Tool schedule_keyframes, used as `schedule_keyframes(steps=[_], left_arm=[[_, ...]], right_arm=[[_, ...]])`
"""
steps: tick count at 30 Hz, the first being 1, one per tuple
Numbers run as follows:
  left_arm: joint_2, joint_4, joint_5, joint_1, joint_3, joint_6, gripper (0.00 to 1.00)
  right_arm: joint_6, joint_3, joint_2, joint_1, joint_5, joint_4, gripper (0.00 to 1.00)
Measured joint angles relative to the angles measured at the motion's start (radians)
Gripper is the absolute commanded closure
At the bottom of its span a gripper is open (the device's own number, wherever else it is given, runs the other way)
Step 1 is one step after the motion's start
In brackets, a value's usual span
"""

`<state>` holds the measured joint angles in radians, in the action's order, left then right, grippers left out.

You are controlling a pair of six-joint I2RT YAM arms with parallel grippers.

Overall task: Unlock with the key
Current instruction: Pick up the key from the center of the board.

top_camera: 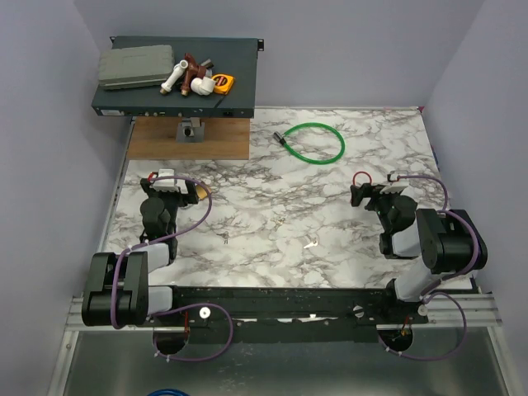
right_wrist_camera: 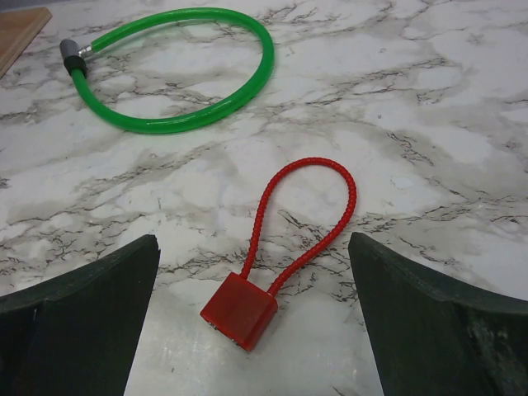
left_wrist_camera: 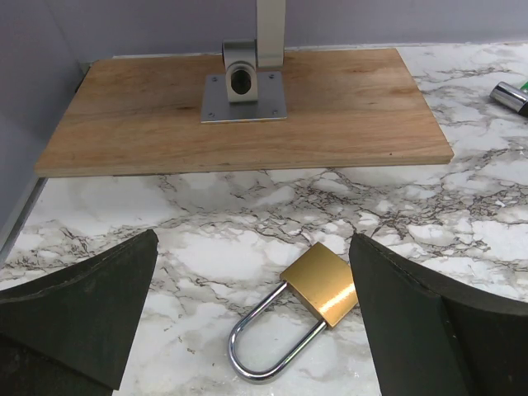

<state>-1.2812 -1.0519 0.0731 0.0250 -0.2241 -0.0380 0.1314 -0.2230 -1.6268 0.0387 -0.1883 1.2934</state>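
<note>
A tiny silvery key (top_camera: 311, 242) lies flat on the marble table (top_camera: 272, 190), between the two arms and towards the near edge. Two smaller metal bits (top_camera: 224, 238) (top_camera: 280, 221) lie to its left; what they are I cannot tell. My left gripper (top_camera: 173, 186) (left_wrist_camera: 253, 241) is open, held level well above the table, where a brass padlock (left_wrist_camera: 322, 285) (top_camera: 202, 191) lies on its side. My right gripper (top_camera: 373, 191) (right_wrist_camera: 254, 241) is open too, with a red cable lock (right_wrist_camera: 239, 309) (top_camera: 360, 176) on the table below and beyond it.
A wooden board (left_wrist_camera: 247, 115) (top_camera: 191, 139) with a metal post bracket (left_wrist_camera: 244, 85) sits just beyond the brass padlock. Above it is a dark shelf (top_camera: 239, 78) holding a grey case and pipe fittings. A green cable loop (top_camera: 318, 142) (right_wrist_camera: 181, 74) lies at the back middle.
</note>
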Motion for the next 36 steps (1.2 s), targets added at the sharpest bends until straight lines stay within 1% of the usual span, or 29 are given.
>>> schedule_keyframes(steps=[10, 13, 15, 18, 19, 21, 22, 24, 26, 28, 30, 31, 32, 34, 35, 36], left_arm=[[0.0, 0.0, 0.0, 0.0, 0.0, 0.0, 0.01], [0.0, 0.0, 0.0, 0.0, 0.0, 0.0, 0.02], [0.0, 0.0, 0.0, 0.0, 0.0, 0.0, 0.01], [0.019, 0.032, 0.011, 0.0, -0.006, 0.002, 0.01], [0.041, 0.08, 0.018, 0.0, -0.023, 0.005, 0.01], [0.092, 0.232, 0.042, 0.0, -0.103, 0.015, 0.01], [0.109, 0.348, 0.056, 0.0, -0.168, 0.029, 0.01], [0.122, 0.501, 0.08, 0.0, -0.292, 0.046, 0.02], [0.139, 0.715, 0.117, 0.0, -0.435, 0.083, 0.01], [0.169, 0.893, 0.145, 0.0, -0.506, 0.122, 0.01], [0.219, 1.047, 0.166, 0.0, -0.534, 0.152, 0.01], [0.254, 1.131, 0.176, 0.0, -0.537, 0.171, 0.01], [0.276, 1.18, 0.182, 0.0, -0.537, 0.182, 0.01], [0.349, 1.325, 0.204, 0.002, -0.536, 0.214, 0.01], [0.375, 1.366, 0.212, 0.002, -0.536, 0.222, 0.02], [0.407, 1.423, 0.228, 0.003, -0.537, 0.237, 0.02]], right_arm=[[0.0, -0.002, 0.0, 0.0, 0.0, -0.001, 0.0], [0.009, -0.002, 0.006, 0.0, 0.024, -0.006, 0.0], [0.018, -0.005, 0.044, 0.0, 0.052, -0.05, 0.0], [0.035, -0.055, 0.153, 0.0, 0.094, -0.19, 0.0], [0.052, -0.086, 0.189, 0.0, 0.117, -0.246, 0.0], [0.114, -0.158, 0.25, 0.0, 0.163, -0.362, 0.0], [0.142, -0.192, 0.272, 0.0, 0.171, -0.41, 0.0], [0.224, -0.237, 0.311, 0.0, 0.17, -0.476, 0.0], [0.349, -0.253, 0.348, 0.001, 0.158, -0.527, 0.0], [0.511, -0.255, 0.386, 0.001, 0.132, -0.583, 0.0], [0.632, -0.254, 0.404, 0.001, 0.084, -0.605, 0.0], [0.684, -0.254, 0.402, 0.001, 0.029, -0.595, 0.0], [0.718, -0.254, 0.394, 0.0, -0.019, -0.583, 0.0], [0.734, -0.266, 0.378, -0.026, -0.084, -0.595, 0.0], [0.707, -0.297, 0.376, -0.08, -0.072, -0.675, 0.0], [0.671, -0.329, 0.375, -0.162, -0.037, -0.742, 0.0]])
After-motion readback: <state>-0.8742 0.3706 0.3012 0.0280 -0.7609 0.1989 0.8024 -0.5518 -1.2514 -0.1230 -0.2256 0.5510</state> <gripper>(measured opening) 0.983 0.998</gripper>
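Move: The middle key lies flat on the marble about 27 cm to the right hand's left, 4 cm back and some 9 cm lower. Another key is about 18 cm left of the right hand and 10 cm back. The red cable lock is near, roughly 5 cm left and 4 cm ahead of it. From the left hand, the middle key is about 27 cm to the right, 2 cm back and 15 cm below. The red cable lock is left below as the open right hand lifts clear by some 11 cm, then swings about 10 cm left towards the middle key's side while its left side rolls up about 40 degrees. The open left hand first rises, then draws back from the brass padlock, tipping its fingers down and turning a little clockwise. ##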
